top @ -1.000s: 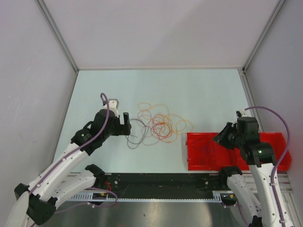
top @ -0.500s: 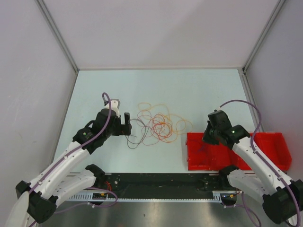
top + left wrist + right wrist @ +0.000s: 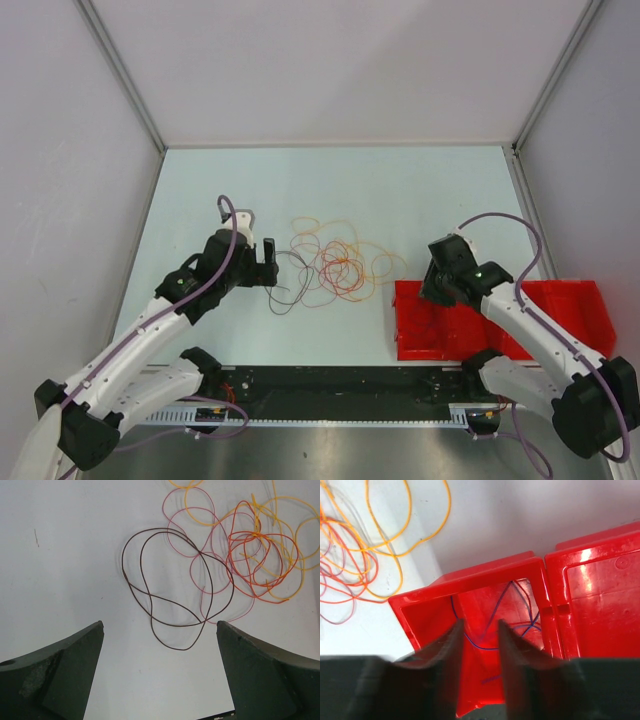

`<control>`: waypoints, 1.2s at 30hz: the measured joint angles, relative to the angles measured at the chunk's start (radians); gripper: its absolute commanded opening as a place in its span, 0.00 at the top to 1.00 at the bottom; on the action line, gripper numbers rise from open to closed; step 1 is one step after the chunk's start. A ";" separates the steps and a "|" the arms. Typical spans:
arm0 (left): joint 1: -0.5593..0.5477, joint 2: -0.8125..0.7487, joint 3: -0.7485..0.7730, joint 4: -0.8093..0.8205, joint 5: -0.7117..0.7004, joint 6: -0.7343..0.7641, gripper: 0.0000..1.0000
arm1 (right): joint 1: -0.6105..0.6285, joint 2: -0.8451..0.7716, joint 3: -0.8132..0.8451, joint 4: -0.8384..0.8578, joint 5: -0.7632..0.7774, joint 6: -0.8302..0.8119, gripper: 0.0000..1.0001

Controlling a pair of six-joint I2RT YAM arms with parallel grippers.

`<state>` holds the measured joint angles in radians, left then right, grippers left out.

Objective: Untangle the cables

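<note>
The cables (image 3: 335, 268) lie in a loose tangle on the pale table: red, orange and yellow rings (image 3: 260, 555), a pink loop and a dark brown loop (image 3: 170, 580) at the tangle's left side. My left gripper (image 3: 268, 262) hovers just left of the tangle, open wide (image 3: 160, 625), with the dark brown loop's near end showing between its fingers. My right gripper (image 3: 432, 288) hangs over the left compartment of the red bin (image 3: 400, 320). Its jaws (image 3: 479, 622) stand a little apart with nothing held. A thin blue-purple cable (image 3: 530, 625) lies inside that compartment.
The red bin's second compartment (image 3: 600, 580) lies to the right, close to the table's right wall (image 3: 530, 200). Yellow loops (image 3: 420, 535) reach nearly to the bin's left corner. The arms' bases and a black rail (image 3: 330, 385) run along the near edge.
The right arm has shifted a little left and down over the bin's left compartment, and its jaws have parted. The left arm has barely moved.
</note>
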<state>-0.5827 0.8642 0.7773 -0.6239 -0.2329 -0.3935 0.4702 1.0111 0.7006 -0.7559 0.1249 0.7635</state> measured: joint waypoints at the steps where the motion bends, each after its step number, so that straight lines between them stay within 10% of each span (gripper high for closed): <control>1: 0.000 0.000 0.000 0.000 0.000 0.000 0.00 | 0.000 -0.011 0.000 0.000 0.001 -0.002 0.48; 25: -0.119 0.236 0.018 0.059 -0.044 -0.089 0.04 | -0.002 -0.166 0.158 -0.072 0.040 -0.049 0.34; 36: -0.244 0.505 0.089 0.182 -0.052 -0.097 0.31 | -0.021 -0.274 0.158 -0.035 0.016 -0.159 0.35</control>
<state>-0.8265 1.3689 0.8665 -0.4416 -0.2852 -0.4900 0.4488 0.7376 0.8589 -0.7914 0.1410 0.6041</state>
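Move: The red-orange cable bundle lies about 18 cm right of the left hand, some 4 cm ahead and 15 cm below; the pink cable is about 5 cm left of that bundle, and the black cable is 7 cm right of the hand, 2 cm ahead. The right hand is over the box's left compartment, the blue cable in it roughly 5 cm below and 2 cm back; the red-orange bundle lies 20 cm left, 8 cm ahead. The right hand, its fingers already parting, opens them to about two thirds and draws almost straight up out of the box's left compartment by some 11 cm, with a brief pause near 9 cm, tipping its fingers up and outward about 20 degrees and leaving the blue cable behind. After a short wait the left hand sinks and then sweeps right past the middle of the black cable towards the red-orange bundle, about 9 cm right and 7 cm down, its fingers tipping a little steeper and beginning to narrow from wide open, without touching a cable yet. ##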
